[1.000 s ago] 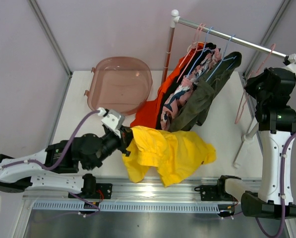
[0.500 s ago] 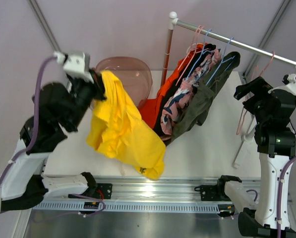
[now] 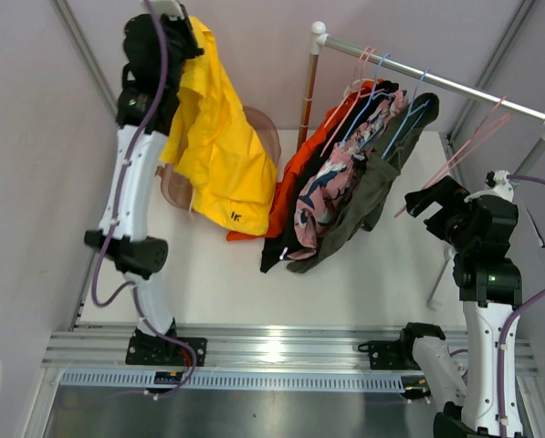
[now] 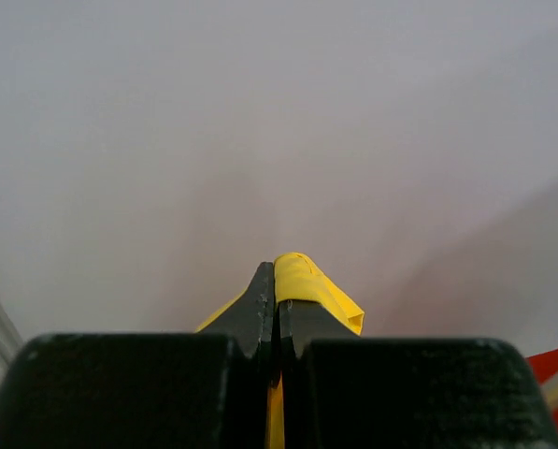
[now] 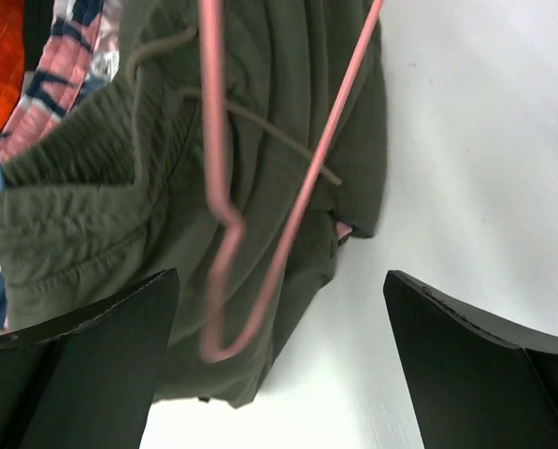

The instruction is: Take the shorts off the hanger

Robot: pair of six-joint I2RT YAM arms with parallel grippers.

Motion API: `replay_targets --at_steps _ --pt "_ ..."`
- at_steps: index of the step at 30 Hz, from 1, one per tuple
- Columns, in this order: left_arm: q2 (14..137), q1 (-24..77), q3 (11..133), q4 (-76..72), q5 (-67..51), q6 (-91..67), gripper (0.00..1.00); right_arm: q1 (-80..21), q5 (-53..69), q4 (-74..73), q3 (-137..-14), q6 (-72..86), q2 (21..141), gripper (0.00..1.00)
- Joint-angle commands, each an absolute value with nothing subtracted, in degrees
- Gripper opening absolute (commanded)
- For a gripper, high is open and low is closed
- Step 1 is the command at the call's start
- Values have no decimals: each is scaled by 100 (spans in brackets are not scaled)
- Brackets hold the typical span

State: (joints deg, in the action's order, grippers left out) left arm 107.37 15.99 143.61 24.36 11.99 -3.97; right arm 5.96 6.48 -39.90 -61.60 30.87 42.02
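My left gripper [image 3: 174, 13] is raised high at the far left, shut on a fold of the bright yellow shorts [image 3: 214, 137], which hang free below it. The left wrist view shows the yellow cloth [image 4: 308, 285] pinched between the closed jaws of that gripper [image 4: 278, 282]. On the rail [image 3: 436, 82] hang orange [image 3: 295, 173], pink patterned [image 3: 325, 193], olive [image 3: 368, 187] and black [image 3: 274, 254] shorts. My right gripper [image 3: 427, 196] stands open just right of them. An empty pink hanger [image 5: 218, 187] dangles blurred before its wide jaws [image 5: 279, 323], in front of the olive shorts [image 5: 92, 206].
A translucent pink tub [image 3: 265, 137] sits at the back left, mostly hidden behind the yellow shorts. The rack's upright post [image 3: 309, 91] stands at the back centre and its right leg [image 3: 441, 274] near my right arm. The white table [image 3: 363, 292] lies below.
The left arm has swung the yellow shorts from the table's front up high over the tub. The right gripper has opened, dropped away from the rail, and the pink hanger now swings free.
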Motion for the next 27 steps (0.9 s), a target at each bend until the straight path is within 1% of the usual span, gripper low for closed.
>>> replay_targets --at_steps 1,3,4,5,6,7,8,9,11,12,14,15,16,17,19,21,24,25,26,27 --pt "11380 1538 14679 1863 1010 -721 0 598 1063 -3727 -6065 3024 3912 99" --pt "11557 1538 14258 1706 1116 -808 0 571 1081 -3735 -6047 2980 3867 99" --pt "11610 1538 13856 1670 1125 -817 3 571 1125 -3718 -6056 2988 3850 99" --pt "11689 1529 13625 1696 1116 -878 10 563 1160 -3692 -6056 2988 3797 99" --pt "11916 1529 13597 1931 1099 -905 25 563 1265 -3631 -6056 3049 3779 99" --pt "12048 1529 13640 2116 1038 -940 70 554 1300 -3586 -6064 3076 3744 99" --pt "12154 1529 13719 2301 1020 -1054 94 554 1327 -3569 -6082 3111 3701 99" --pt "12286 1529 13755 2625 1011 -1107 99 545 1336 -3568 -6117 3172 3683 99" --pt "12235 1529 13720 2821 1150 -1256 99 536 1336 -3551 -6222 3225 3656 99" --pt "12130 1538 13328 2847 1195 -1292 99 536 1310 -3559 -6266 3252 3682 99" --pt "11455 1564 12870 2542 1178 -1301 99 519 1283 -3560 -6424 3313 3770 99" --pt "11165 1573 12041 2375 1160 -1292 99 501 1283 -3560 -6494 3331 3875 100" --pt "10579 1599 11789 2164 1143 -1275 99 484 1266 -3560 -6573 3348 3937 99" --pt "10295 1634 11342 2093 1082 -1231 99 475 1231 -3603 -6783 3340 3998 100" --pt "9558 1670 10682 2074 994 -1187 99 431 1038 -3726 -7065 3314 4217 100" --pt "9108 1679 10277 2249 923 -1213 99 387 915 -3911 -7398 3322 4332 99" --pt "8141 1696 9608 2391 757 -1257 99 334 975 -3973 -7567 3480 4360 99" --pt "7886 1696 8971 2356 695 -1274 99 317 1036 -3947 -7576 3550 4333 99" --pt "7353 1714 8739 2295 651 -1327 99 299 1159 -3859 -7567 3716 4324 99" --pt "7087 1723 8319 2155 607 -1345 99 238 1221 -3771 -7550 3779 4307 99"
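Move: High over the brown basket, the left hand still grips the yellow shorts; the basket's middle lies about 54 cm below it and some 3 cm farther out, level sideways. The rack's near-left post stands roughly 22 cm to its right and 3 cm ahead, the orange shorts about 20 cm right and 14 cm back. From the open right hand, the basket is about 27 cm ahead, 43 cm left and 28 cm lower; the empty pink hanger is roughly 7 cm ahead, 5 cm right and 6 cm higher. Swinging forward about 11 cm and steeply down some 30 cm, the left hand tips its fingers down by about 35 degrees and opens wide on the way, letting go of the yellow shorts over the basket; then it draws back and climbs, levelling somewhat. The right hand, still open and empty, rises nearly 9 cm beside the pink hanger and tips up slightly. ##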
